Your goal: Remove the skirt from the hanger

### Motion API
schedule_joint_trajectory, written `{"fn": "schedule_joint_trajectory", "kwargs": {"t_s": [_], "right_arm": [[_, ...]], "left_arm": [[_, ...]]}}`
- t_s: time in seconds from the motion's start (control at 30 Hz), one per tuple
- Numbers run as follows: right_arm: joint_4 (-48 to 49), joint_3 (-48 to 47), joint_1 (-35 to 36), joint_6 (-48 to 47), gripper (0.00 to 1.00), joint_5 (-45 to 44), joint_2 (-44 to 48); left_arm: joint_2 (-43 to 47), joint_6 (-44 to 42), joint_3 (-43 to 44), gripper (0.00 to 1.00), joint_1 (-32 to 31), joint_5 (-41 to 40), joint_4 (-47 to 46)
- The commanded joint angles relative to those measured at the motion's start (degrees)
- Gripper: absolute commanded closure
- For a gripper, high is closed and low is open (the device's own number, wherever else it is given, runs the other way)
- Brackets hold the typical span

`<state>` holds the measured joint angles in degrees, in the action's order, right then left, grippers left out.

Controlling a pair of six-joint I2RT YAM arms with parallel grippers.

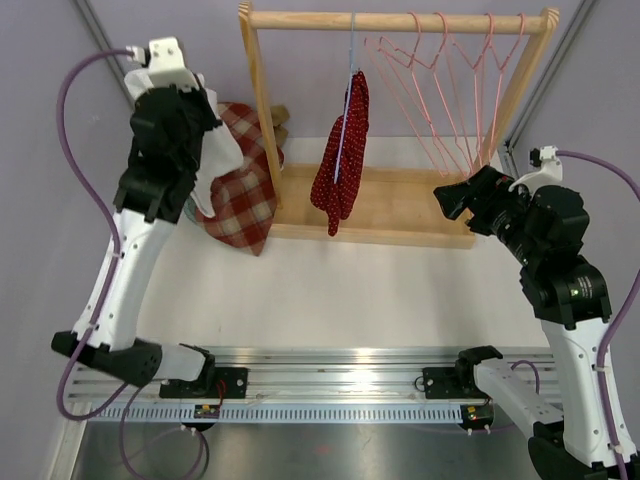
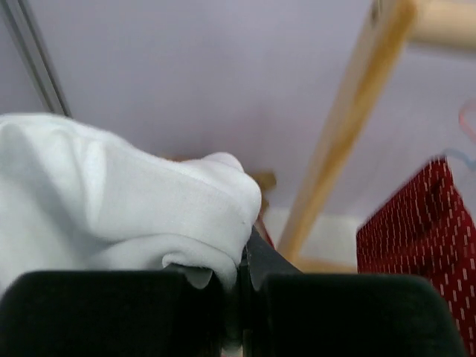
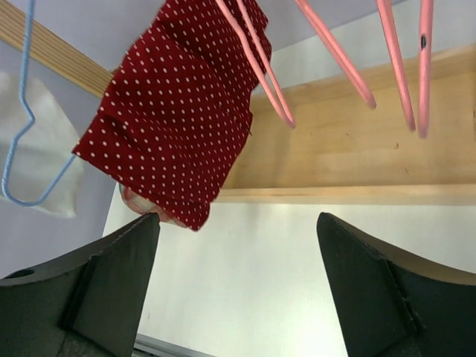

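A red skirt with white dots point(image 1: 342, 160) hangs on a thin blue hanger point(image 1: 351, 50) from the wooden rail, folded and drooping toward the rack base. It also shows in the right wrist view point(image 3: 178, 111) with the blue hanger point(image 3: 33, 123), and at the right edge of the left wrist view point(image 2: 424, 230). My left gripper point(image 1: 200, 150) is raised left of the rack post and shut on a white cloth point(image 2: 111, 193); its tips meet point(image 2: 244, 275). My right gripper point(image 1: 450, 200) is open and empty point(image 3: 238, 223), right of and below the skirt.
Several pink hangers point(image 1: 450, 90) hang on the right part of the wooden rack point(image 1: 400, 20), close above my right gripper point(image 3: 335, 52). The rack's base board point(image 1: 400, 205) lies across the table. A red plaid garment point(image 1: 245, 190) is heaped by the left post.
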<state>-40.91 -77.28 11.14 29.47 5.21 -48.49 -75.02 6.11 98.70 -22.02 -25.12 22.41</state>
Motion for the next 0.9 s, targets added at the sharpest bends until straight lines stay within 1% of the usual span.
{"fn": "schedule_joint_trajectory", "kwargs": {"t_s": [0.0, 0.03, 0.07, 0.1, 0.13, 0.17, 0.2, 0.23, 0.27, 0.3, 0.33, 0.37, 0.4, 0.43, 0.47, 0.5, 0.53, 0.57, 0.6, 0.63, 0.67, 0.7, 0.73, 0.77, 0.83, 0.87], "right_arm": [[-1.02, 1.95, 0.03, -1.17, 0.07, 1.02, 1.55], [-1.19, 2.21, -0.06, -1.26, 0.07, 1.11, 1.9], [-1.63, 2.22, -0.06, -1.61, 0.07, 1.2, 2.52], [-2.16, 2.13, -0.06, -1.87, 0.07, 1.29, 2.78], [-2.51, 2.04, -0.06, -2.22, 0.07, 1.38, 2.96], [-2.77, 1.69, -0.06, -2.66, 0.08, 1.47, 3.66], [-2.78, 1.43, -0.06, -2.93, 0.07, 1.64, 3.93], [-2.86, 1.25, -0.06, -3.11, 0.07, 1.9, 4.19], [-2.6, 0.47, -0.06, -3.28, 0.07, 2.95, 4.63], [-1.9, -0.06, -0.06, -3.54, 0.07, 3.83, 4.63], [-1.11, -1.11, -0.06, -3.72, 0.07, 5.32, 4.63], [0.72, -1.73, -0.06, -4.33, 0.07, 8.99, 4.37], [1.78, -2.35, -0.06, -4.51, 0.07, 10.77, 4.02], [2.84, -4.18, -0.15, -4.51, 0.07, 12.7, 3.67], [4.76, -5.24, -0.06, -4.34, 0.07, 15.85, 2.19], [5.74, -6.39, -0.06, -4.25, 0.07, 17.19, 1.3], [6.45, -9.01, -0.06, -3.99, 0.07, 18.33, 0.16], [7.32, -10.43, -0.06, -3.81, 0.07, 19.47, -2.37], [7.5, -12.01, -0.06, -3.81, 0.08, 19.57, -3.88], [7.51, -15.5, 0.03, -3.98, 0.08, 19.57, -7.29], [7.33, -17.28, 0.03, -4.16, 0.08, 19.57, -9.15], [7.24, -19.04, 0.03, -4.34, 0.09, 19.57, -10.91], [7.24, -22.27, 0.03, -4.42, 0.09, 19.4, -14.58], [7.59, -23.78, 0.11, -4.34, 0.1, 19.4, -16.36], [8.29, -27.81, 0.81, -4.08, 0.11, 18.35, -21.7], [8.82, -29.41, 2.82, -4.33, 0.11, 17.38, -23.74]], "left_arm": [[-12.48, 1.44, 18.03, 1.0, 6.01, 14.64, 1.73], [-15.65, 2.23, 21.16, 1.0, 6.98, 15.71, 2.89], [-21.51, 3.2, 23.54, 1.0, 8.12, 16.07, 3.86], [-23.74, 3.56, 26.17, 0.97, 8.48, 15.2, 5.52], [-25.59, 4.17, 25.94, 0.91, 8.75, 14.58, 6.06], [-27.18, 6.61, 24.98, 0.73, 9.36, 13.62, 6.32], [-28.76, 8.72, 23.58, 0.2, 9.71, 12.22, 7.28], [-28.86, 10.05, 18.69, 0.01, 10.15, 13.86, 7.38], [-28.43, 11.45, 15.77, 0.01, 10.42, 14.66, 7.21], [-25.38, 11.9, 12.43, 0.01, 10.33, 14.67, 5.55], [-22.82, 12.52, 2.57, 0.01, 10.16, 14.93, 3.62], [-19.93, 13.22, -2.32, 0.01, 10.07, 14.84, 1.17], [-12.85, 13.4, -7.59, 0.01, 9.98, 14.23, -3.12], [-9.65, 14.01, -15.12, 0.01, 9.89, 13.53, -4.21], [-5.96, 14.19, -18.59, 0.01, 9.8, 13.0, -5.18], [-0.09, 14.19, -21.24, 0.01, 9.72, 12.73, -4.93], [3.1, 14.37, -23.35, 0.01, 9.46, 12.3, -4.14], [6.0, 14.37, -27.9, 0.01, 9.19, 12.21, -3.52], [8.47, 14.2, -30.03, 0.01, 9.19, 13.42, -2.73], [13.62, 14.02, -32.49, 0.01, 8.67, 14.04, -2.29], [15.68, 14.28, -35.91, 0.01, 8.57, 14.57, -0.46], [17.7, 14.63, -37.51, 0.01, 8.57, 16.23, 1.04], [20.33, 14.89, -38.48, 0.01, 7.96, 16.77, 2.79], [21.66, 14.9, -39.27, 0.01, 7.61, 16.43, 6.9], [25.08, 13.07, -41.82, 0.01, 5.86, 15.37, 9.83], [26.06, 12.09, -43.05, 0.01, 5.33, 14.76, 10.89]]}}
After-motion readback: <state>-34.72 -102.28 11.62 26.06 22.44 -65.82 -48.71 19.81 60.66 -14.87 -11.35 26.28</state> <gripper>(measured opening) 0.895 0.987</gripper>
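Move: The teal basket, heaped with plaid and brown clothes, lies about 12 cm ahead of the left gripper, 6 to its left and some 38 below; the rack's left post stands about 10 ahead and 7 right, its middle 20 lower. For the right gripper, the blue hanger is roughly 18 cm ahead and 15 left, near its height, with the polka-dot dress on it about 8 below. The pink hangers are some 16 straight ahead, 5 higher. Fling the white garment, still pinched in the left gripper, some 14 cm forward over the basket, opening wide to let go; swoop down nearly 30 cm as the fingers tip down, then draw back past the start and partly up, levelling somewhat. Keep the right gripper open: ease slightly back and down, then lift about 12 cm above the start and swing left towards the blue hanger's upper part. ##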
